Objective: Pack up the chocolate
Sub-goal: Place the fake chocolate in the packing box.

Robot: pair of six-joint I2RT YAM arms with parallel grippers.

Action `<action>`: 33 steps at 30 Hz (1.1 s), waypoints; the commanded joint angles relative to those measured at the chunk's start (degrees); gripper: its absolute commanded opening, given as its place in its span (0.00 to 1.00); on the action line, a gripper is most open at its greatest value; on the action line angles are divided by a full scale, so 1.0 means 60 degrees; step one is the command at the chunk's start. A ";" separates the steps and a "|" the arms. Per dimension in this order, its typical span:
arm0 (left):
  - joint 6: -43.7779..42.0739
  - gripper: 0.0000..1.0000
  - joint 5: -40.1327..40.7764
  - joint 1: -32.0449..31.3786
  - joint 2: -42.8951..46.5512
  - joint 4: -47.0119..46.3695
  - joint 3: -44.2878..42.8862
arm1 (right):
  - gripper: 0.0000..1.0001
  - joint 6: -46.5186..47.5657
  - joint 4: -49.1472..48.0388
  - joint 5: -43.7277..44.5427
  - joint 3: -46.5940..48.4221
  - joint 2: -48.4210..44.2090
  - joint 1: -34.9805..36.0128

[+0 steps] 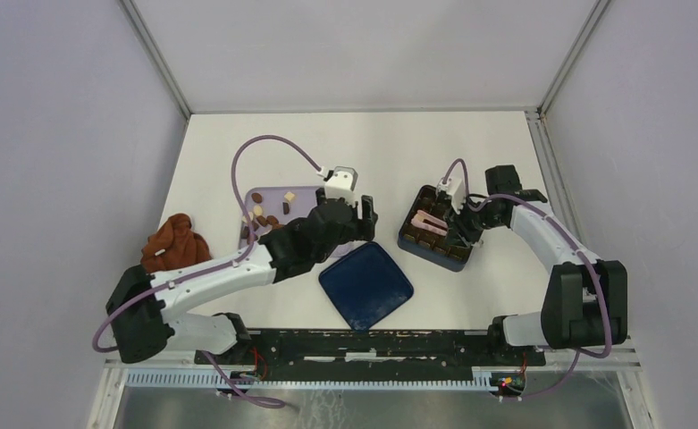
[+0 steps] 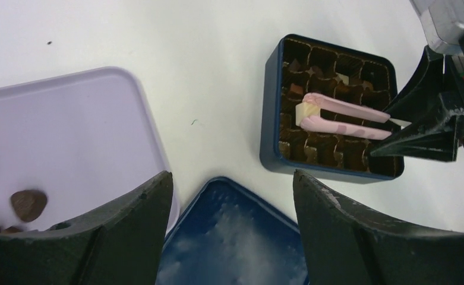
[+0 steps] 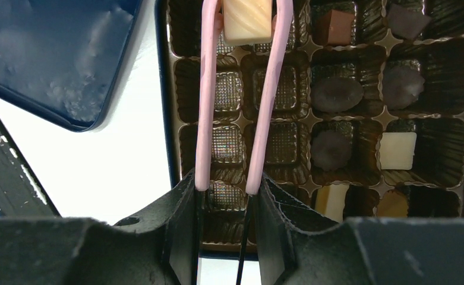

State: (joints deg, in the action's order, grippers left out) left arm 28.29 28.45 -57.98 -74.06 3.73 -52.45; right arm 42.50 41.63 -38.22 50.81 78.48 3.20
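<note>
Pink tongs [image 3: 205, 107] pinch a cream-white square chocolate [image 3: 247, 21] above the dark blue box [image 3: 164, 107], and my right gripper [image 3: 226, 190] is shut on the tongs' handles. Several dark, brown and white chocolates [image 3: 336, 94] lie in the cells on the right side of the box. The cells under the tongs hold nothing. In the left wrist view the tongs [image 2: 348, 116] reach across the box [image 2: 271, 119] with the cream piece [image 2: 306, 111] at their tip. My left gripper [image 2: 233, 196] hangs open and holds nothing, above the blue lid [image 2: 235, 237]. Loose chocolates [image 1: 264, 214] lie on the lilac tray [image 1: 278, 192].
The blue lid [image 1: 365, 286] lies flat between the tray and the box [image 1: 427, 253]. A reddish-brown cloth [image 1: 177, 241] is bunched at the table's left edge. The lilac tray [image 2: 69, 136] with a brown piece [image 2: 28, 203] lies left of my left fingers.
</note>
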 commanded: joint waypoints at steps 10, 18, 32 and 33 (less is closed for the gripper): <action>0.0441 0.80 0.0512 0.0004 0.2879 0.1727 0.1245 | 0.31 -0.0681 -0.0795 0.0735 0.0227 0.0488 0.0471; 0.0529 0.80 0.0647 -0.0004 0.3324 0.1972 0.1387 | 0.36 -0.0828 -0.0906 0.0825 0.0303 0.0559 0.0469; 0.0921 0.81 -0.0001 -0.0003 0.3648 0.1488 0.1563 | 0.44 -0.0829 -0.0913 0.0832 0.0313 0.0493 0.0474; 0.0935 0.82 -0.0021 -0.0005 0.3674 0.1461 0.1552 | 0.44 -0.0826 -0.0904 0.0832 0.0321 0.0485 0.0477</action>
State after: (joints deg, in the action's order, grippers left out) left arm 31.29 29.76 -57.98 -53.80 15.84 -43.35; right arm 37.93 37.28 -33.36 50.63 82.15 5.91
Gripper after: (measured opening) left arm 0.811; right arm 0.441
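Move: Lowering into the box is what remains for the right hand, which holds the pink tongs with the white chocolate: its cell lies about 8 cm left, 3 cm ahead and 9 cm below. The brown square chocolate sits about 4 cm ahead of that cell and 1 cm to its right, the dark oval one 2 cm ahead and 5 cm right of it. For the empty left hand the cell lies some 13 cm right, 3 cm back and 19 cm below. Sinking about 2 cm and easing roughly 1 cm forward, the right hand lowers the tong tips with the white chocolate into the empty cell beside the brown square one. It then stays there and opens its fingers slightly, so the tongs spread. The left hand, wide open, draws off some 7 cm left and 4 cm back, away from the packing box. ##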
